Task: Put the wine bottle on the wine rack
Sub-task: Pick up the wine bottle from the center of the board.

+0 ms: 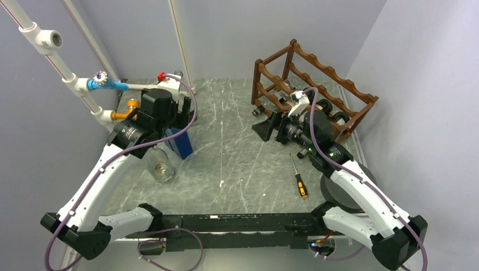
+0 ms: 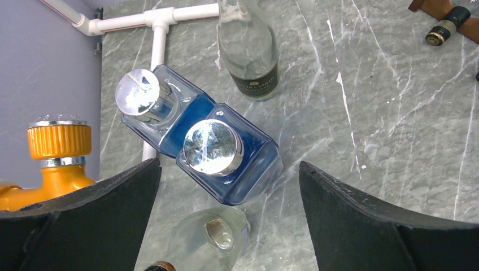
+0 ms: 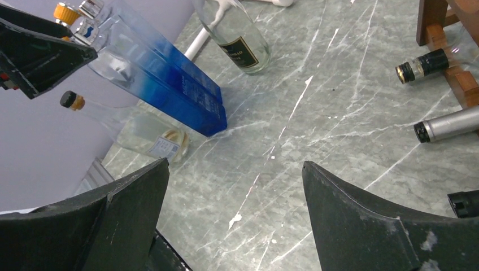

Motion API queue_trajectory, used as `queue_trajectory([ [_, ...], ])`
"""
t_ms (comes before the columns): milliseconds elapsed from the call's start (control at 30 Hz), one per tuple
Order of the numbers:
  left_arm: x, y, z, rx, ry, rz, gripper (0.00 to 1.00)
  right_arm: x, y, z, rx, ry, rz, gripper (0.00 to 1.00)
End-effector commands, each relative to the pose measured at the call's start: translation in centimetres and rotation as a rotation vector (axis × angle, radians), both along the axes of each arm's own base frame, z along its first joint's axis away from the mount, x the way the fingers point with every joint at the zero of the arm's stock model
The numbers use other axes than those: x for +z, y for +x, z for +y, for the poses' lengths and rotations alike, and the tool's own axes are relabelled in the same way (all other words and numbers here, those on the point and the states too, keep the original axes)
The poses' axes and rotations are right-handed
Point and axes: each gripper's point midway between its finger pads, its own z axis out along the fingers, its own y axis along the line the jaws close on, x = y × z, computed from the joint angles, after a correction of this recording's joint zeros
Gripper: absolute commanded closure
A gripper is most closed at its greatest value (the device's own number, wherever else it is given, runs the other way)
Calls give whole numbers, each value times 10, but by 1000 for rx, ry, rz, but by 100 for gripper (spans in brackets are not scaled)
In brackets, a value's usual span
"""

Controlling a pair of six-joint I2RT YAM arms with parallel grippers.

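The dark wooden wine rack [image 1: 330, 84] stands at the back right, with several bottles lying in its lower tier; their necks [image 3: 423, 63] stick out toward me. My right gripper [image 1: 264, 130] is open and empty just left of the rack's front, over bare table [image 3: 234, 164]. My left gripper [image 2: 229, 164] is open and empty, hovering above two upright blue square bottles [image 2: 226, 164] with silver caps. A clear bottle with a dark label [image 2: 248, 51] stands beyond them. A clear bottle with a cork top [image 2: 209, 237] stands just near them and also shows in the top view [image 1: 159, 164].
White PVC piping with a blue valve [image 1: 107, 83] and an orange valve [image 2: 59, 149] runs along the left wall. A screwdriver [image 1: 298, 176] lies on the marble table near the right arm. A black disc [image 1: 339, 192] lies under the right arm.
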Motion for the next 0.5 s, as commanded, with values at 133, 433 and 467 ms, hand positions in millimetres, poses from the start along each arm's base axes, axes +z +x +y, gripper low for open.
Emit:
queue_trajectory([
  [133,17,16,2,22,-17,-79,11,6,6,9,4,24,-25,10],
  [433,6,23,3,61,-16,-56,31,-1,6,13,6,11,-7,10],
  [467,3,23,3,64,-16,-51,31,-1,6,13,6,12,-7,10],
])
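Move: The nearer blue bottle stands just ahead of the left hand, its middle about 4 cm farther out, 1 cm to the left and some 12 cm below. The second blue bottle is 5 cm beyond it and 5 cm farther left, the clear labelled bottle about 12 cm beyond it and 3 cm to its right, and the corked clear bottle 8 cm nearer and 4 cm to its left. From the right hand the nearer blue bottle lies roughly 26 cm left and 7 cm ahead. No contact can be made out yet: the left hand eases forward about 2 cm to bring its fingers around the cap and neck of the nearer blue bottle, lifting slightly and then dipping about 1 cm, while the wide-open fingers close part-way, by some three tenths. The right hand, empty and open, sinks about 1.5 cm and drifts 1 cm left. ##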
